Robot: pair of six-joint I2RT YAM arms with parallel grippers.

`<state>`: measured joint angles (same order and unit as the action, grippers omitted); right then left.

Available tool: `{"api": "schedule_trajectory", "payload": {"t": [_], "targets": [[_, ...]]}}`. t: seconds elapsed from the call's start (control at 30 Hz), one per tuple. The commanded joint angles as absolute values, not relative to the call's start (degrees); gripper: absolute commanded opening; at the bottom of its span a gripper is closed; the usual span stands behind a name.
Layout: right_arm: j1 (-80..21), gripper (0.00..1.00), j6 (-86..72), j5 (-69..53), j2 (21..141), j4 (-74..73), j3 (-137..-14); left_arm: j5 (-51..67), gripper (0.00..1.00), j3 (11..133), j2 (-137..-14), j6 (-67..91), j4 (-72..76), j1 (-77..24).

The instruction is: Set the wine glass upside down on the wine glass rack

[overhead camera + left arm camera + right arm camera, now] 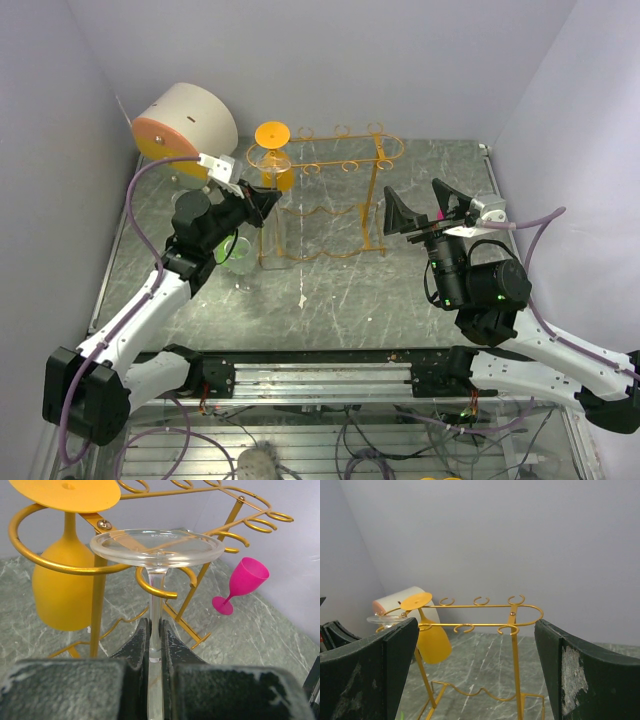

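My left gripper (pixel 268 200) (pixel 155 622) is shut on the stem of a clear wine glass (pixel 157 547) held upside down, foot uppermost. The stem stands in a small loop at the left end of the orange-gold wine glass rack (pixel 340 165) (pixel 100 595) (pixel 512 630), and the foot sits just above the rail. The clear bowl (pixel 277 235) hangs below my fingers. Its foot (pixel 380 620) shows at the left edge of the right wrist view. My right gripper (pixel 415 205) (pixel 476 630) is open and empty, right of the rack and facing it.
An orange glass (pixel 272 135) (pixel 65 595) (pixel 432 640) hangs upside down in the rack's neighbouring loop. A pink glass (pixel 242 582) stands upright on the table beyond the rack. A white cylinder with an orange face (pixel 185 120) lies at the back left. A green-tinted glass (pixel 237 255) sits by my left arm.
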<state>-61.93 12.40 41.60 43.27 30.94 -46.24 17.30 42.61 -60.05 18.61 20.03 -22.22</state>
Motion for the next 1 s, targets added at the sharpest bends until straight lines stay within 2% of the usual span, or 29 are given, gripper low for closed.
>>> {"api": "schedule_trajectory", "payload": {"t": [0.0,0.17,0.3,0.4,0.47,0.63,0.83,0.97], "targets": [[-61.79,1.0,12.13,41.71,42.98,31.28,-45.61,14.75,0.07,44.74,-60.81,16.69,22.82,-21.8],[-61.79,1.0,12.13,41.74,42.62,31.16,-45.45,14.26,0.07,44.13,-60.66,16.68,22.69,-21.71],[-61.77,1.0,12.22,41.54,42.88,30.97,-45.84,13.75,0.12,43.87,-60.46,16.55,22.54,-21.68],[-61.79,1.0,12.22,41.38,43.18,30.82,-46.25,13.68,0.24,43.62,-60.24,16.79,22.63,-21.69],[-61.79,1.0,12.3,41.31,43.24,30.89,-46.4,13.81,0.4,43.42,-60.07,16.68,22.89,-21.67],[-61.83,1.0,12.4,41.07,43.28,30.79,-46.79,13.19,0.56,43.41,-59.9,16.7,23.35,-21.7],[-61.79,1.0,12.22,40.84,43.68,30.56,-47.02,12.15,0.58,43.66,-59.85,16.57,23.77,-21.62],[-61.79,1.0,12.13,40.81,43.5,30.41,-47.02,12.57,0.64,44.1,-59.7,16.71,23.33,-21.62]]}}
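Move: The left hand already pinches the clear wine glass upside down by its stem. The rack's front-left hook is about 3 cm ahead, level sideways and some 4 cm above. The hanging yellow glass is about 9 cm ahead, and the next front hook some 3 cm ahead and 8 cm right. From the right hand, the front-left hook lies roughly 8 cm ahead, 22 cm left and 10 cm below. The left hand eases about 1.5 cm forward and left, then opens over halfway, letting go of the stem. ##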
